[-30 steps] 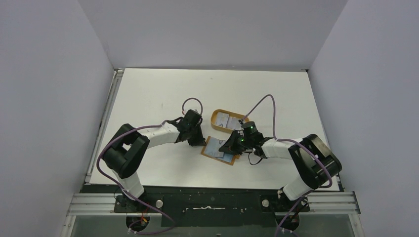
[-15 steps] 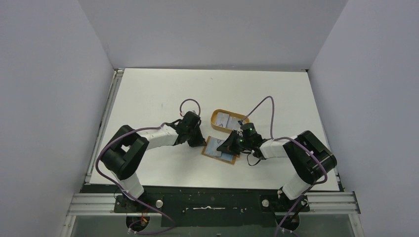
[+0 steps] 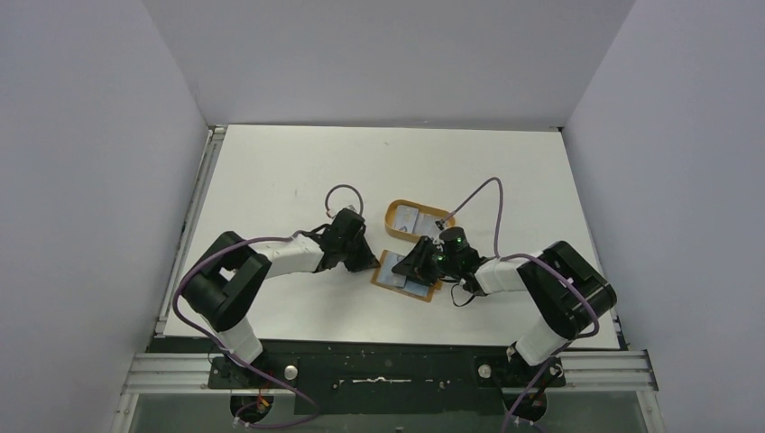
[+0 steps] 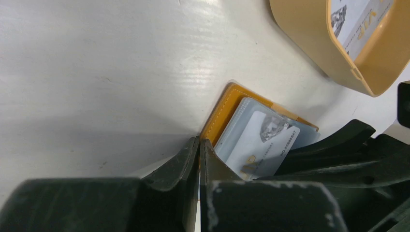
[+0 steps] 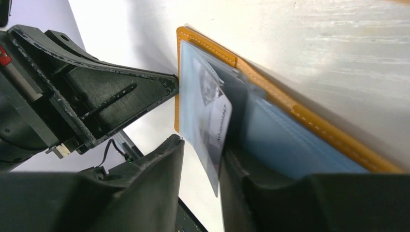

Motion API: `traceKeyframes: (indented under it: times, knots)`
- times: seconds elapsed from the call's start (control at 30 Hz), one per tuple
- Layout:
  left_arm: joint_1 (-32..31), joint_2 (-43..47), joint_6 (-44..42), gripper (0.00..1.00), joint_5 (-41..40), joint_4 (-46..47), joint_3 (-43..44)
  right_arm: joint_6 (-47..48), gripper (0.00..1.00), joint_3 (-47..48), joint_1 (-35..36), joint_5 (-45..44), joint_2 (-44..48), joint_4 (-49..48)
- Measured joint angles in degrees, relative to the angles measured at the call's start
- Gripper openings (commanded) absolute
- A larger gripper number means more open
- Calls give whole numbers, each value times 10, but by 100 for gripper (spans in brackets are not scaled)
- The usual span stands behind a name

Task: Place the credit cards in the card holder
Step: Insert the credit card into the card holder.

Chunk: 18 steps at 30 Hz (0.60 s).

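The tan-orange card holder [image 3: 397, 279] lies open on the table, pale sleeves up. A silvery credit card [image 5: 214, 116] stands partly tucked into its sleeve [image 4: 261, 145]. My right gripper [image 5: 202, 147] is open around the card's free end: the card leans on one finger and a gap shows to the other. My left gripper [image 4: 199, 141] is shut, its tips touching the card holder's [image 4: 225, 111] left edge. In the top view the left gripper [image 3: 368, 260] and right gripper [image 3: 413, 267] flank the holder. More credit cards [image 4: 358, 24] lie in the orange tray.
The orange oval tray [image 3: 394, 210] stands just behind the card holder, close to both wrists. My right gripper's dark fingers [image 4: 338, 145] cover the holder's right side in the left wrist view. Grey walls enclose the white table [image 3: 298, 171] on three sides.
My right jaws, shut on the card before, have parted from it. Both grippers have edged a little towards the holder's near side.
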State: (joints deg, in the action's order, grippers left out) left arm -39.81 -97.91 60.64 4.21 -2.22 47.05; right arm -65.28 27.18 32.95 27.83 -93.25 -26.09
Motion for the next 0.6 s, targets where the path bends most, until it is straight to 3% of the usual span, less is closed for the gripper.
traceKeyframes:
  times: [0.17,0.6]
  knots:
    - [-11,2,7,0,7,4,-5,16,48,3,5,-19,38,42]
    - [-24,2,12,0,30,25,-16,85,49,77,23,-74,56,208]
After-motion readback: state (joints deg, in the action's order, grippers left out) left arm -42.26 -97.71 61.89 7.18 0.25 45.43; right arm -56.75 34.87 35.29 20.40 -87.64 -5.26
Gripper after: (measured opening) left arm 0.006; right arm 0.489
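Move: The card holder lies open on the table, its middle about 7 cm right of and 2 cm back from the left fingertips, which are already shut at its left edge. From the right hand the credit card, mostly in the left sleeve, is some 3 cm left, 1 cm back and 1 cm below, with the holder's middle about 1 cm back, 2 cm below and neither left nor right. The tray sits roughly 10 cm ahead and 2 cm right of the right hand; the card is about 4 cm right and 2 cm back of the left. The left hand, fingers still shut on the holder's brown left border, drags that edge back and to the right by about 2.5 cm, low along the table. Meanwhile the right hand, already letting go, spreads its fingers to about half open around the card and sleeve, rises nearly 1 cm, draws off to the right a centimetre or so before easing slightly back left, and tips its fingers some 10 degrees steeper down. ##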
